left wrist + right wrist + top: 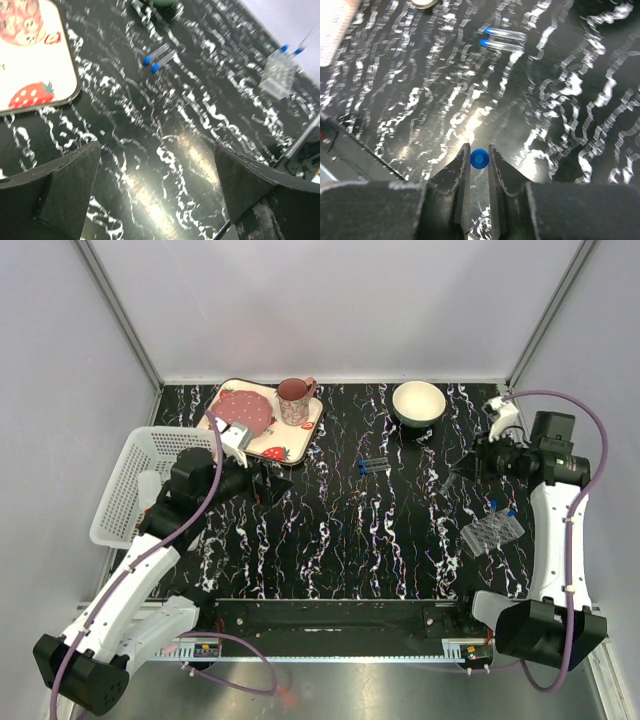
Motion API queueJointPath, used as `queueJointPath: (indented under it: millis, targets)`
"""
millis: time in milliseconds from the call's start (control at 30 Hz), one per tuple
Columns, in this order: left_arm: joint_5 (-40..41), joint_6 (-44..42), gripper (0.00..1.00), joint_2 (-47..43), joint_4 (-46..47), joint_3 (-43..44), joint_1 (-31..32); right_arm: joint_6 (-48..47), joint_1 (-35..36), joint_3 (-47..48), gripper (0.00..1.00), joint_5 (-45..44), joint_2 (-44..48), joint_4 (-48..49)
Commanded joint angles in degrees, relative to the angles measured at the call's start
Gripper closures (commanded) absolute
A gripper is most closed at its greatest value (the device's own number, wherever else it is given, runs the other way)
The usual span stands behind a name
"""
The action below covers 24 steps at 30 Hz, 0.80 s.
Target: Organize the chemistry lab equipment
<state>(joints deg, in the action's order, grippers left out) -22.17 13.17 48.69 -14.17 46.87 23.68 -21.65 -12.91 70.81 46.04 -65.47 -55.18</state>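
Note:
My right gripper [452,478] [479,152] is shut on a blue-capped test tube [479,159]; its cap shows end-on between the fingers, above the table. Two more blue-capped tubes [374,466] [159,56] [504,39] lie side by side on the black marbled table, left of the right gripper. The clear perforated rack [492,532] [277,75] sits near the right arm with two tubes standing at its far edge. My left gripper [275,481] [156,148] is open and empty, high over bare table beside the tray. The funnel and sticks are out of view.
A strawberry-print tray [300,435] [35,75] with a pink plate and a cup [294,400] stands at the back left. A white bowl [418,403] is at the back. A white mesh basket [125,490] sits at the left edge with a white item inside.

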Motion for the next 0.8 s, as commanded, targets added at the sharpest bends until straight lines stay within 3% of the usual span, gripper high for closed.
queueJointPath:
  millis: [0,233,767]
  targets:
    - [6.6,-7.5,0.01,-1.1,-9.7,-0.6,-0.3,-1.6,-6.2,-1.5,0.87,-7.2,2.5,2.3]
    - [6.2,-9.7,0.01,-2.0,-11.0,-1.8,-0.3,-3.1,-11.8,-4.3,0.87,-12.7,4.9,5.3]
    - [4.9,-11.0,0.01,-4.1,-11.7,-2.5,-0.2,-11.4,-12.1,-22.2,0.85,-17.4,9.1,17.6]
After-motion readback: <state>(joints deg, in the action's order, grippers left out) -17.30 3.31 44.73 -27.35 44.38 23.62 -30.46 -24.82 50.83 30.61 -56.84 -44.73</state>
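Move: Off to the right hand's right, about 16 cm away and some 2 cm nearer the base, sits the clear tube rack, roughly 20 cm below. Two blue-capped tubes already stand in its far part, about 17 cm right and 1 cm ahead of the hand. The loose pair of tubes lies some 18 cm ahead and 15 cm left. From the left hand the rack is about 58 cm right and 1 cm back. Carrying the blue-capped tube in its still-closed fingers, the right hand swings about 9 cm right towards the rack, turning clockwise, then sinks some 9 cm in all with a slight draw back, its left side dipping about 15 degrees. The empty, wide-open left hand drops some 5 cm and eases left and back, left side rising. ##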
